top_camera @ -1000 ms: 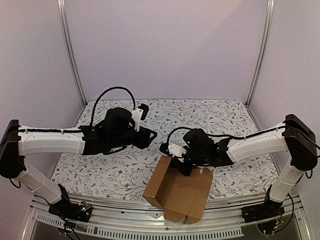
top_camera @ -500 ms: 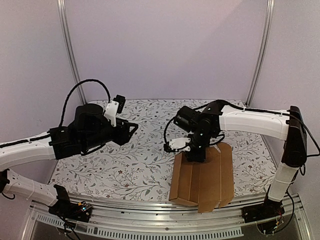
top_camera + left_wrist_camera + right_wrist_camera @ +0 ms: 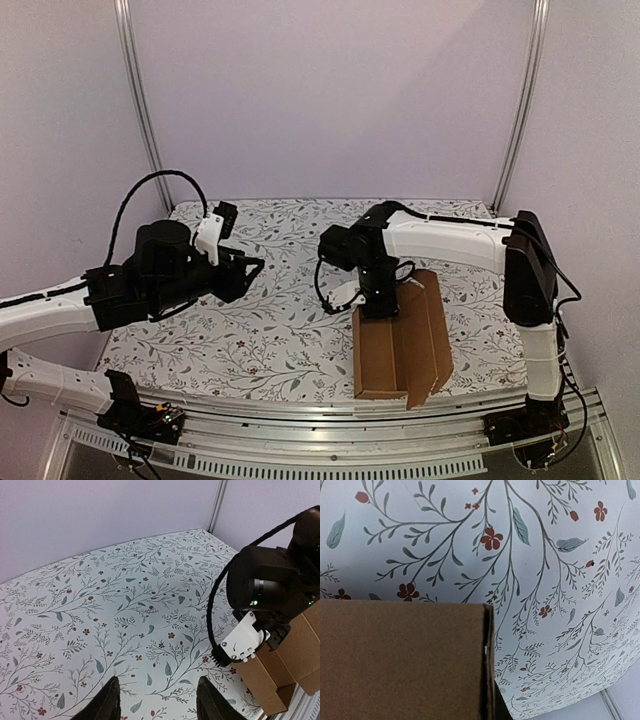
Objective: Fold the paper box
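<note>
The paper box (image 3: 400,340) is a brown cardboard sheet with creased panels, lying at the front right of the table with one long panel raised along its right side. My right gripper (image 3: 378,300) is at its far left corner, shut on the cardboard edge. In the right wrist view the box (image 3: 400,660) fills the lower left, and a dark finger (image 3: 499,712) shows beside its edge. My left gripper (image 3: 250,270) is open and empty, left of the box and above the table. In its wrist view (image 3: 157,705) both fingers frame bare tablecloth, with the box (image 3: 295,650) at right.
The table has a white floral cloth (image 3: 250,330). Its metal front rail (image 3: 330,455) runs just below the box's near edge. Grey walls and two metal posts (image 3: 145,110) close the back and sides.
My right arm has swung to the right, turning the box so that its long side runs straighter front to back. My left arm has drawn back to the left.
</note>
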Available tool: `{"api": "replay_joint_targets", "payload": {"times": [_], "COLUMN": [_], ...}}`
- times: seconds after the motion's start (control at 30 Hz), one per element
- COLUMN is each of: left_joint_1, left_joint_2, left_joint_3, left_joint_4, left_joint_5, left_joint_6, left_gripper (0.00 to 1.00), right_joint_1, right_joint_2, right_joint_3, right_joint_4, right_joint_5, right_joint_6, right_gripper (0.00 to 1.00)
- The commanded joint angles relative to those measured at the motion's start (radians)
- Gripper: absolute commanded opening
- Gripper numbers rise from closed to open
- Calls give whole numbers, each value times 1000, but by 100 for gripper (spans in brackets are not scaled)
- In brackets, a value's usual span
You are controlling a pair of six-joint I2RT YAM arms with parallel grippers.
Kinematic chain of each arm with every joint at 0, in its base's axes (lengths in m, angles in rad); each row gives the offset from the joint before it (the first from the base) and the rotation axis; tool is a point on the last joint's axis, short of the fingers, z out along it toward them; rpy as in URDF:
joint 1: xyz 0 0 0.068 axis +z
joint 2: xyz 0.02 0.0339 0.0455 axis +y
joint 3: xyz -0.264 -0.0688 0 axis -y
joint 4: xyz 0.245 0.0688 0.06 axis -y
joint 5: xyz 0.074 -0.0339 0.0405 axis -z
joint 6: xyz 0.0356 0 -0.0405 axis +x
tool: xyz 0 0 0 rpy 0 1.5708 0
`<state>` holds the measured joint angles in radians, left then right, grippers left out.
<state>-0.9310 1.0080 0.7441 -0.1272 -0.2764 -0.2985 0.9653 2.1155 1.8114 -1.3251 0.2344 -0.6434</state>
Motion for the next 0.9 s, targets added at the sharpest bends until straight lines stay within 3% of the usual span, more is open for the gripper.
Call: {"api": "replay_joint_targets", "payload": {"times": [0.0, 0.3, 0.63, 0.87], "left_joint_1": [3, 3, 3, 3], "left_joint_2": [-41, -85, -77, -73], "left_joint_3": [-16, -29, -33, -34], "left_joint_4": [-30, -52, -49, -38], "left_joint_5": [2, -7, -13, -18], "left_joint_6": [16, 8, 11, 7], "left_gripper": [51, 52, 52, 53], "right_joint_1": [-4, -7, -7, -7], "right_joint_2": [91, 188, 207, 143], "right_joint_3": [100, 160, 195, 206], "right_joint_4": [-192, -203, -211, -194], "right_joint_5": [54, 71, 64, 40], "right_joint_6": [-34, -58, -38, -22], "right_gripper": [0, 0, 23, 33]}}
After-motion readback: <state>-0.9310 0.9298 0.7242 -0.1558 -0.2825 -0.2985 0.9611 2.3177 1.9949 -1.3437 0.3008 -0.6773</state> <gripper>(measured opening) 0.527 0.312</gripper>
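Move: The paper box hangs from the right hand's shut fingers, pinched near its far left corner; its middle lies about 7 cm back, 5 cm to the right and 4 cm below. The patch of table it is going to is some 3 cm ahead, 2 cm left and 7 cm below. The leaning lid panel stands about 11 cm right and 5 cm back. From the left hand the box lies roughly 26 cm right, 7 cm back and 20 cm lower. The box, still pinched at its far left corner, is lowered about 4 cm towards the table by the right hand while being carried some 3 cm forward and a little left, with hardly any turn of the wrist. Near the bottom the fingers start to open, to about a third, and let go of the cardboard wall; the hand then barely begins to rise. ##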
